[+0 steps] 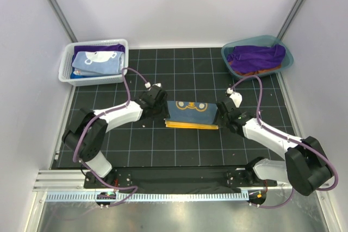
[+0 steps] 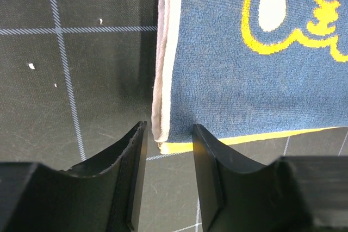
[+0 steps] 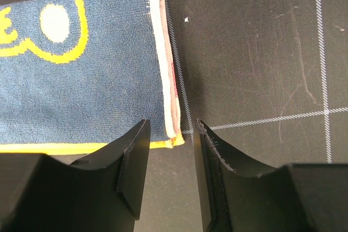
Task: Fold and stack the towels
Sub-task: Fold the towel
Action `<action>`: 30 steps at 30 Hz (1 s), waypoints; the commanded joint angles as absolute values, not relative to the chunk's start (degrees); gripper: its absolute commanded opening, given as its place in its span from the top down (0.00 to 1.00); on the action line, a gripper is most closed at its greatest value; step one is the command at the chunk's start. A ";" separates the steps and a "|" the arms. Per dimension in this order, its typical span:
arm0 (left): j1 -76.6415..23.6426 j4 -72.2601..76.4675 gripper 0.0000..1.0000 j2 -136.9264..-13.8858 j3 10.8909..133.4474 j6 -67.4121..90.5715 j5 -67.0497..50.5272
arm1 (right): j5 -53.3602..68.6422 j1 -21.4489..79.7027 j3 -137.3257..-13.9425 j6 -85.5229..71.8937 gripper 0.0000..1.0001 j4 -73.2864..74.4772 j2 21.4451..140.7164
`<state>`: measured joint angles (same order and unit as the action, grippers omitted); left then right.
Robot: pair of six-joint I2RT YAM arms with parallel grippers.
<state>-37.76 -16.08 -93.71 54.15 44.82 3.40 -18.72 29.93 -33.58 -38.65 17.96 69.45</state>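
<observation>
A folded navy towel [image 1: 190,111] with a yellow pattern and a yellow edge lies flat at the middle of the black grid mat. My left gripper [image 1: 161,110] is at its left end and my right gripper [image 1: 222,113] at its right end. In the left wrist view the towel [image 2: 244,80] shows its near-left corner between the open jaws of the left gripper [image 2: 169,134]. In the right wrist view the towel's [image 3: 81,91] near-right corner sits at the tips of the right gripper [image 3: 171,131], also open.
A white mesh basket [image 1: 65,74] at the back left holds folded towels, light blue [image 1: 97,61] over purple. A teal tub [image 1: 288,58] at the back right holds a crumpled purple towel [image 1: 256,55] over something orange. White walls close in both sides.
</observation>
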 commanded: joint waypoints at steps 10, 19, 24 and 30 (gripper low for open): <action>-38.93 -13.62 0.72 -93.69 53.70 46.32 2.64 | -18.90 30.23 -33.05 -40.61 0.67 14.77 71.37; -39.20 -13.89 0.83 -92.90 54.40 46.58 2.11 | -18.90 30.23 -33.84 -40.78 0.82 14.59 71.98; -39.20 -15.46 0.90 -91.85 55.28 46.32 2.20 | -19.68 30.23 -35.33 -40.34 0.87 16.43 71.81; -39.29 -17.22 0.92 -90.09 55.81 46.14 2.02 | -21.35 30.23 -38.05 -39.55 0.89 20.21 69.53</action>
<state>-38.96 -16.45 -93.17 54.08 46.24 2.31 -18.63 29.93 -34.98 -39.81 18.70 71.88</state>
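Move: The folded towel's near-left corner lies almost under the left hand's fingers, about 1 cm back, 1 cm to its right and 1 cm below; the towel's middle is some 12 cm to that hand's right and 4 cm ahead. The right hand stands over the near-right corner, about 1 cm back, level sideways and some 2 cm below, with the towel's middle about 12 cm to its left and 5 cm ahead. Both half-open grippers close almost shut on the folded towel's two near corners, the left one edging about 1 cm right and 1 cm back onto its corner as it closes and pinching the blue upper cloth there. The right hand sinks about 1 cm straight down onto its corner while its fingers close, then starts back up by some half a centimetre with the cloth between its fingertips; neither wrist turns noticeably. ##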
